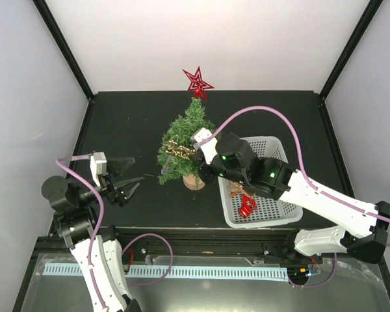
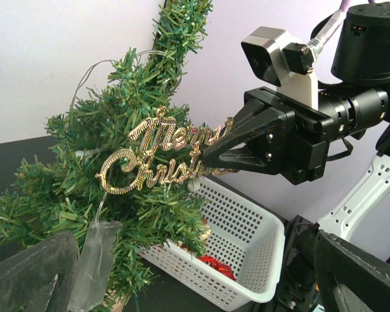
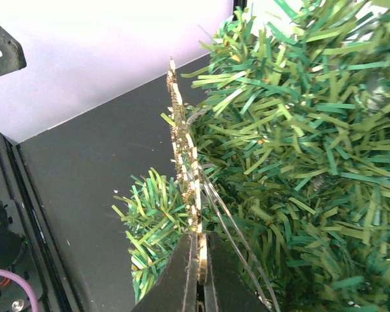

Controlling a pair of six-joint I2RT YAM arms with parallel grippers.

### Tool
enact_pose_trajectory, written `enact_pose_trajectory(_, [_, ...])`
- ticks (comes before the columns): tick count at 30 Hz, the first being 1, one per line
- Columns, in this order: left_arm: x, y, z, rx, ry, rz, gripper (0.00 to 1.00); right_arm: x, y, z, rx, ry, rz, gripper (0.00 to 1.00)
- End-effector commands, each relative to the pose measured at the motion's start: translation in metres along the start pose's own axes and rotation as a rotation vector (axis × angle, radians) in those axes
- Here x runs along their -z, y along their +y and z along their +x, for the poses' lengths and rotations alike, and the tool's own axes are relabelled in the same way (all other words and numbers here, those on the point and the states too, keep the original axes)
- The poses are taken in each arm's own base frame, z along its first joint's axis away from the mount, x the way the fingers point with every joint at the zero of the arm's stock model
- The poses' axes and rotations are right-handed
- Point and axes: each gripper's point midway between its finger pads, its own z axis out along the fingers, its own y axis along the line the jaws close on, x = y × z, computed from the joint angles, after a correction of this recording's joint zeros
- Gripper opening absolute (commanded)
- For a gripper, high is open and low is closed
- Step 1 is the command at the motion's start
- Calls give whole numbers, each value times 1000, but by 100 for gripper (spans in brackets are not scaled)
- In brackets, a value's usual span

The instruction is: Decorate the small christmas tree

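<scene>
The small christmas tree (image 1: 185,144) stands mid-table on a wooden disc base (image 1: 194,182), with a red star (image 1: 198,82) at its tip. My right gripper (image 1: 197,153) is shut on the end of a gold glitter "Merry Christmas" sign (image 2: 157,156) and holds it against the tree's near-side branches (image 2: 136,208). In the right wrist view the sign (image 3: 185,166) is edge-on between the closed fingers (image 3: 182,273), next to the needles (image 3: 299,162). My left gripper (image 1: 131,175) is open and empty, left of the tree and apart from it.
A white basket (image 1: 273,212) lies right of the tree under the right arm, holding a red ornament (image 1: 247,207) and a gingerbread figure (image 1: 235,190). A clear light wire with a plastic pouch (image 2: 99,250) hangs from the tree. Black frame posts edge the table.
</scene>
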Motion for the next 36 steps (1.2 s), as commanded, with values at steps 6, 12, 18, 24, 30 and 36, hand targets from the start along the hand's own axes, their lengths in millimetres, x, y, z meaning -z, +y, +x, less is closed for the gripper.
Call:
enact_pose_trajectory(6, [1, -5, 1, -27, 5, 11, 98, -6, -2, -1, -28, -43, -31, 1])
enact_pose_trajectory(12, [1, -6, 2, -31, 6, 12, 98, -12, 5, 8, -45, -17, -69, 1])
enact_pose_trajectory(18, [1, -7, 2, -32, 7, 16, 98, -15, 8, 15, -62, 3, -87, 8])
enact_pose_trajectory(24, [1, -7, 2, -33, 7, 13, 98, -15, 10, 19, -82, 6, -101, 31])
enact_pose_trajectory(30, [1, -7, 3, -31, 7, 14, 99, -7, 7, 14, -93, -20, -89, 44])
enact_pose_trajectory(36, [1, -7, 3, -33, 8, 16, 98, 5, 5, 2, -102, -66, -84, 40])
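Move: The right hand still holds the gold "Merry Christmas" sign by one end; its middle is about 3 cm ahead, 5 cm left and 1 cm above. The branches it is going onto are about 3 cm ahead, 4 cm left and 3 cm below, with the trunk some 6 cm straight ahead. A clear plastic sleeve hangs roughly 8 cm left, 1 cm ahead, 9 cm lower; the basket sits 24 cm right, 6 cm ahead, 20 cm below. From the left hand those branches are about 8 cm ahead, 13 cm right, level. The right hand lowers the sign about 2.5 cm into the near-left branches of the tree, easing back and a little left by about 1 cm each, while the hand tips down some 5 degrees. Over the latter half of the descent the fingers part from shut to a bit under half open, letting go of the sign, and then the hand starts back up by about 1 cm, its open fingers still around the sign's near end. ##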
